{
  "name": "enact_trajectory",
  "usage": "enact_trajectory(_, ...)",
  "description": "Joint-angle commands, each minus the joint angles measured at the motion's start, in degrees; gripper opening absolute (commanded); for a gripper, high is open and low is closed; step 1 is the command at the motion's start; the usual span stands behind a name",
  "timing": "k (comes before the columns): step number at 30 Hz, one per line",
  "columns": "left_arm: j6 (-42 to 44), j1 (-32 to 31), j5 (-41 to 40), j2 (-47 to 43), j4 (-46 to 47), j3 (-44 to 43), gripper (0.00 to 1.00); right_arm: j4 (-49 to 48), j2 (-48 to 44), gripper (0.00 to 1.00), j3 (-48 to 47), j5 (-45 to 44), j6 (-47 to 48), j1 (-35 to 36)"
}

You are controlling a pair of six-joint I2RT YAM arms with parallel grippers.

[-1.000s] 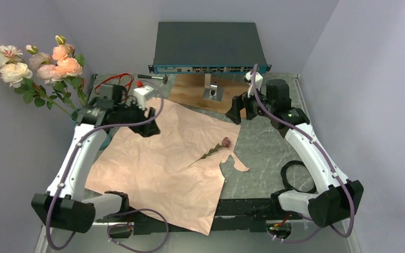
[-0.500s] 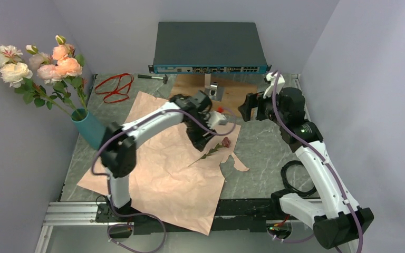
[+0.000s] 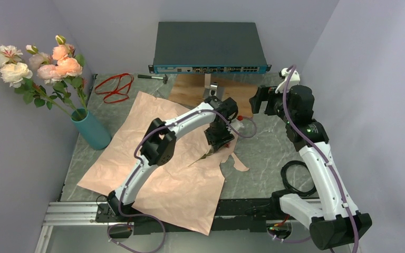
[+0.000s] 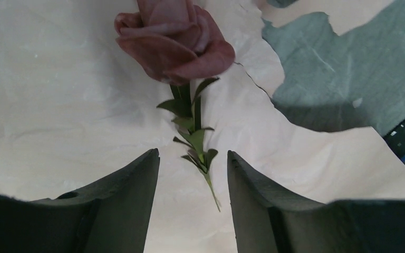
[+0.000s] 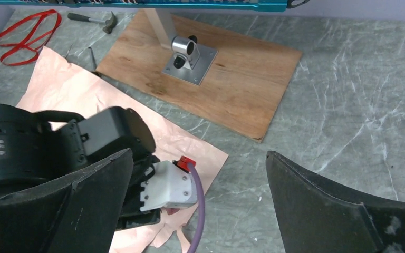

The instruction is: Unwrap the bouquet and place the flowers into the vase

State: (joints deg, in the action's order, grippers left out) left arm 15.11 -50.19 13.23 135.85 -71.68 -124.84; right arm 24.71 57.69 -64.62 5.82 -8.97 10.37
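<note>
No wrapped bouquet shows; its crinkled pink paper [image 3: 158, 163] lies spread flat on the table. The teal vase [image 3: 91, 130] stands at the left edge holding several pink, peach and cream flowers [image 3: 37, 63]. One small dark red rose [image 4: 174, 39] lies on the paper, its green stem [image 4: 196, 139] running between my left gripper's fingers. My left gripper [image 4: 192, 158] [image 3: 220, 138] hovers low over it, open, with a gap on each side of the stem. My right gripper [image 5: 199, 154] [image 3: 260, 100] hangs raised at the back right, wide open with nothing in it.
A red ribbon [image 3: 115, 87] and a small hammer [image 3: 153, 78] lie at the back. A wooden board with a metal mount [image 5: 190, 55] sits before a dark network box [image 3: 208, 45]. A torn paper scrap [image 3: 238, 162] and a black cable loop [image 3: 294, 176] lie to the right.
My left arm swung from beside the vase across the paper to the lone rose, its jaws narrowing a little. My right arm drew back and to the right, still open.
</note>
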Motion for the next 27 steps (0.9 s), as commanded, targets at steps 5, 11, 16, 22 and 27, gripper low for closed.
enact_trajectory(5,-3.8,-1.8,-1.9,3.5,-1.8,-4.3,0.50,-3.0,-2.3,1.00,0.9,0.1,-1.7,-1.7)
enact_trajectory(11,-4.2,-2.3,-2.7,3.9,0.3,-2.7,0.35,-2.7,-2.1,1.00,1.0,0.7,-1.2,-2.0)
enact_trajectory(16,-4.6,-2.3,-5.5,5.5,-0.5,-3.9,0.23,-2.6,-1.9,0.99,1.1,1.5,-0.8,-2.0)
enact_trajectory(22,-5.5,-2.2,-6.1,1.6,2.7,-0.5,0.03,-2.2,-1.4,0.99,0.5,2.1,-0.3,-2.0)
enact_trajectory(27,-6.3,-1.7,-5.8,-3.3,5.2,1.9,0.00,-2.1,-1.0,0.98,0.3,2.9,-0.2,-2.0)
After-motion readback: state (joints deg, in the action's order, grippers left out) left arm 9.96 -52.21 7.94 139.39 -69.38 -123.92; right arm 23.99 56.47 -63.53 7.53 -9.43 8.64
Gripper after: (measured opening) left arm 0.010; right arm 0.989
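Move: The last flower, a dusky rose, lies on the paper right under the left hand, its middle about 4 cm down, 2 cm back and 3 cm to the left, its bloom some 4 cm to the right and 1 cm ahead. A torn paper strip sits about 8 cm to the hand's right and 6 cm back; the wooden board's middle is roughly 21 cm ahead and 2 cm left. From the right hand the flower is some 18 cm left, 8 cm back and 30 cm below. The rose's stem, just below the bloom, is what the left hand sinks onto: about 3 cm almost straight down, in two short steps with a brief pause between, fingers still pointing down with only a slight tilt. Its half-open fingers shut all the way, pinching the stem between the tips. ##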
